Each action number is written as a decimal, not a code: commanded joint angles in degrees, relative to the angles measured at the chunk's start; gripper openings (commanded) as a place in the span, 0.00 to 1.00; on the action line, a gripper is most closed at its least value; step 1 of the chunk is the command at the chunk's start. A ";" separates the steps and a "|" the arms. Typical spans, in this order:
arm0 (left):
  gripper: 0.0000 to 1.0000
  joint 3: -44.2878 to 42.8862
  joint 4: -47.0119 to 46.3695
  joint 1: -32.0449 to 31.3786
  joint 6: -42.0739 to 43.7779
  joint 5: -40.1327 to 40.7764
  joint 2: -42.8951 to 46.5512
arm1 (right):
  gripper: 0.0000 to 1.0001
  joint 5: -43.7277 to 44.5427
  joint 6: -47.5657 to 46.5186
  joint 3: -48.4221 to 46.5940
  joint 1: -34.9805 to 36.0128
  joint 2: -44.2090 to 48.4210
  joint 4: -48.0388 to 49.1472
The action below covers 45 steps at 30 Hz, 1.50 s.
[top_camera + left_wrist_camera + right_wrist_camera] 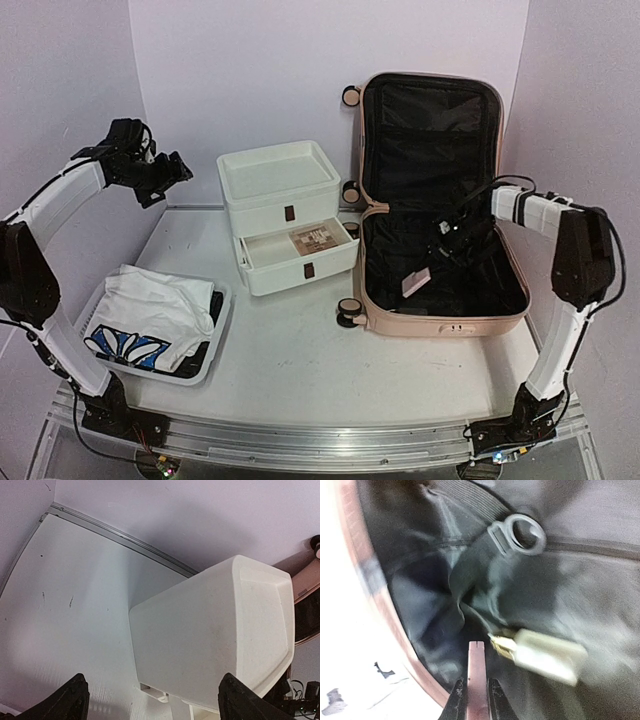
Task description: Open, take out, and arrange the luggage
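Observation:
The pale pink luggage (440, 323) lies open at the right of the table, its lid (430, 120) upright against the back wall, black lining showing. My right gripper (447, 237) is inside the lower half, shut on a thin pink strip (476, 665) that stands up between its fingertips (459, 687). Just right of it lies a pale tag (547, 655) with a gold clasp, the same tag (416, 282) on the lining. A grey ring buckle (520, 535) sits on a strap above. My left gripper (165, 175) hangs open and empty, high at the far left.
A white drawer unit (280, 185) stands mid-table, its lower drawer pulled out with a brown item (318, 240) inside. The unit (215, 635) is at the centre right of the left wrist view. A white basket (207, 365) at the near left holds white clothing (150, 305).

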<state>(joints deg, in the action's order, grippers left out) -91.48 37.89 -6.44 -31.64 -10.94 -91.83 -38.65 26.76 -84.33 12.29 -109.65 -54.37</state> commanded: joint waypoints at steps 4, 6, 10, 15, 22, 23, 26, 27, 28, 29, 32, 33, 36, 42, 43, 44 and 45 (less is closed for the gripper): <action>0.89 1.14 -2.89 -0.45 1.74 -7.30 5.83 | 0.00 13.24 -12.32 -3.80 -0.30 13.23 -7.22; 0.89 2.22 -3.65 -1.29 3.42 -10.21 6.90 | 0.00 11.45 -10.94 -4.70 0.19 14.44 -2.35; 0.86 5.77 -5.53 -4.76 10.16 -16.67 11.08 | 0.00 14.93 0.46 -4.49 5.81 16.42 11.15; 0.85 11.57 -6.45 -6.03 12.65 -19.10 18.33 | 0.00 29.31 20.76 -7.84 19.18 14.91 21.74; 0.86 14.49 -6.86 -6.40 11.70 -18.03 23.34 | 0.00 52.26 40.88 -17.11 32.93 6.88 21.67; 0.86 14.86 -6.85 -6.40 11.31 -18.19 23.67 | 0.00 52.76 44.14 -18.54 33.81 5.06 20.67; 0.86 15.59 -6.98 -6.39 10.20 -18.36 24.22 | 0.00 54.87 51.33 -22.85 36.14 -0.03 18.90; 0.86 15.81 -7.16 -6.35 9.93 -18.21 24.24 | 0.00 56.39 52.03 -25.10 36.85 -1.52 18.42; 0.86 15.96 -7.29 -6.37 9.60 -18.12 24.24 | 0.00 58.60 52.31 -26.56 37.70 -2.85 18.26; 0.86 16.06 -7.47 -6.39 9.39 -18.14 24.24 | 0.00 59.58 52.57 -28.28 38.26 -4.37 18.20; 0.87 16.33 -8.01 -6.39 9.05 -19.07 23.44 | 0.00 59.76 54.43 -33.84 39.14 -9.43 18.16; 0.87 16.29 -8.08 -6.39 9.12 -19.59 22.90 | 0.00 59.89 55.70 -35.09 39.42 -10.91 18.11; 0.86 16.40 -8.09 -6.40 9.13 -20.00 21.28 | 0.00 60.10 60.58 -38.20 40.25 -15.43 17.69; 0.86 17.99 -8.05 -6.39 11.71 -18.30 20.77 | 0.00 62.74 65.12 -44.17 42.57 -22.62 17.80; 0.86 18.61 -8.02 -6.40 12.15 -17.65 20.90 | 0.00 62.28 65.53 -45.88 42.63 -24.22 17.81; 0.86 19.15 -8.01 -6.40 12.58 -17.10 21.10 | 0.01 61.93 65.79 -47.53 42.69 -25.94 17.82; 0.86 19.57 -8.01 -6.40 13.09 -16.45 21.23 | 0.01 61.66 66.05 -49.30 42.81 -27.44 17.85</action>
<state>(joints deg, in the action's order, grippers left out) -73.10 32.34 -12.93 -21.34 -29.36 -71.44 21.65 89.41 -126.74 54.50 -132.77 -37.93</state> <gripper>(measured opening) 0.856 0.118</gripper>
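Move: The right hand holds the flat pink case above the suitcase floor. The open drawer lies some 27 cm to its left, 7 cm ahead and slightly lower; the makeup palette inside is about 3 cm right of the drawer's middle. In between, the suitcase's left rim is roughly 14 cm to the hand's left, level with it fore and aft. From the left hand the drawer is about 29 cm to the right, 3 cm back and 22 cm down. Up and then left in an arc, the right hand lifts the pinched pink case some 16 cm, over the suitcase's rim, then sinks about 9 cm towards the open drawer, edging forward and turning roughly 40 degrees clockwise, fingers still shut on the case. The open left hand draws back about 12 cm and to its right, swinging clockwise. ##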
